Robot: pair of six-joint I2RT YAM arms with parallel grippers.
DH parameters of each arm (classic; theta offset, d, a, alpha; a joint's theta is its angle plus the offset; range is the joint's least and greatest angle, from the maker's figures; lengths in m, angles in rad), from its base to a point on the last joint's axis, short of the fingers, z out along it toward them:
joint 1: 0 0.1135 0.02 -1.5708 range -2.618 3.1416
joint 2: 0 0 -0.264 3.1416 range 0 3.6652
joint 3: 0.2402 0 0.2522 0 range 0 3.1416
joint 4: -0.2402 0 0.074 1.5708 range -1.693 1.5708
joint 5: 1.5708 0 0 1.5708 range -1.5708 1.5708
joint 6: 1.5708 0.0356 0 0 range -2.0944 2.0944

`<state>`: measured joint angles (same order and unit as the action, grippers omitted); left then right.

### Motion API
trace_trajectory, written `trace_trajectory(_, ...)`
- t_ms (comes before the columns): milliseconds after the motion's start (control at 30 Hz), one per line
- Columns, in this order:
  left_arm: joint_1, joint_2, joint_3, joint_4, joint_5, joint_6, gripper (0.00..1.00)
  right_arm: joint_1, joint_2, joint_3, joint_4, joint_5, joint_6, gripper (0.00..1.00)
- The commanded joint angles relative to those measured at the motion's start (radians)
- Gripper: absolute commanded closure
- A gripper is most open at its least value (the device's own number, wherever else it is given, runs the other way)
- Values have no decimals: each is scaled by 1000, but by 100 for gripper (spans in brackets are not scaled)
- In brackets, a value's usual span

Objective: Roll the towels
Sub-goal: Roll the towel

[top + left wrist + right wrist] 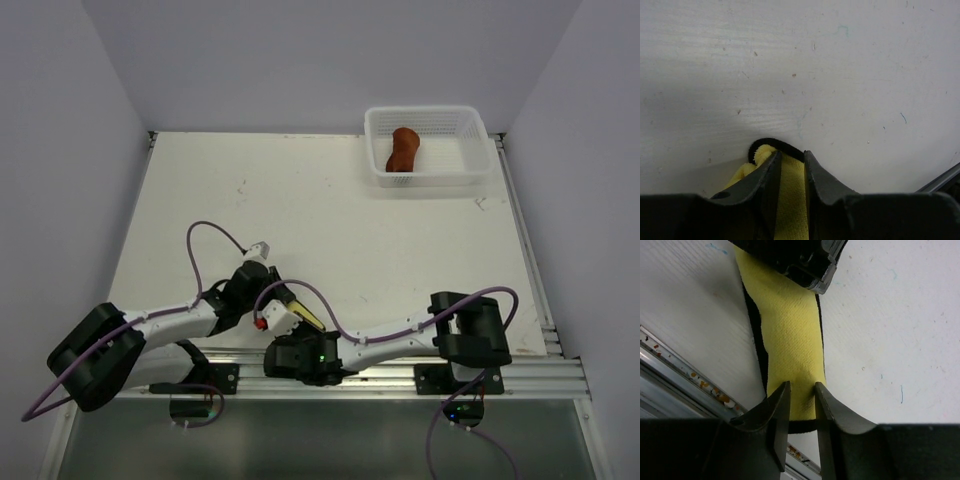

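Observation:
The yellow towel [307,314] is a narrow strip with dark edging, lying between my two grippers near the table's front edge. My left gripper [792,155] is shut on one end of the yellow towel [790,200], and the dark hem curls out past the fingertips. My right gripper [801,387] is part open over the other end of the yellow towel [790,330], with both fingers over the cloth and the hem showing below them. The left gripper's body [795,260] covers the strip's far end. The rust-brown towel [404,148] lies rolled in the basket.
A white mesh basket [430,178] stands at the back right of the table. The metal rail [685,370] along the table's front edge runs just beside the right gripper. Both arms [400,332] crowd together at the front middle.

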<state>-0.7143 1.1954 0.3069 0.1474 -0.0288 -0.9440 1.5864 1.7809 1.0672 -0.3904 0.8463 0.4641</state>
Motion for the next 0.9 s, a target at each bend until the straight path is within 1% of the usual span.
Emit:
trace_trajectory(0,-17,23,-51,0,-69,-6,71,-22,-81,-4,-8,-39,19,69)
trace_trajectory(100,-24,26,-51,-14,-92,4,71,-52,-133,-22,8,-98,27,65)
trace_trajectory(133,-25,29,-51,-14,-97,5,71,-61,-150,-30,25,-136,27,62)
trace_trajectory(200,-27,29,-52,-14,-100,7,71,-103,-188,-55,42,-179,34,59)
trace_trajectory(233,-28,29,-54,-14,-105,8,71,-121,-199,-64,50,-200,39,52)
trace_trajectory(267,-30,30,-55,-14,-108,10,71,-141,-207,-73,67,-264,51,50)
trace_trajectory(300,-31,32,-55,-14,-109,10,71,-181,-222,-94,77,-292,60,49)
trace_trajectory(400,-36,38,-60,-14,-111,5,71,-227,-242,-139,128,-384,68,49)
trace_trajectory(600,-42,41,-71,-9,-117,-3,71,-241,-247,-174,194,-504,80,44)
trace_trajectory(867,-47,50,-69,-14,-114,-4,71,-250,-144,-200,237,-550,117,43)
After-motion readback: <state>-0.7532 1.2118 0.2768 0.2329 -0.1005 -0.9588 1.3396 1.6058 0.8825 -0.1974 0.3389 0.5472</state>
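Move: The yellow towel lies as a folded strip running ahead and left from the right hand, its middle about 4 cm ahead, 3 cm left and 3 cm below; its near hemmed end is beside the fingertips. The left gripper, on the far end, is some 8 cm ahead and 6 cm left of the right hand. From the left hand the towel's middle is about 4 cm back, 3 cm right and 1 cm lower. Up and forward over the towel goes the right hand, about 3.5 cm out with some drift to the right, then back and down to settle a little lower than it began. Meanwhile it tips steeper by some 30 degrees, rolling its left side up, and spreads its fingers from about a quarter to over half open to straddle the strip near its hemmed end. The left hand stays with its part-open fingers on the far end. ##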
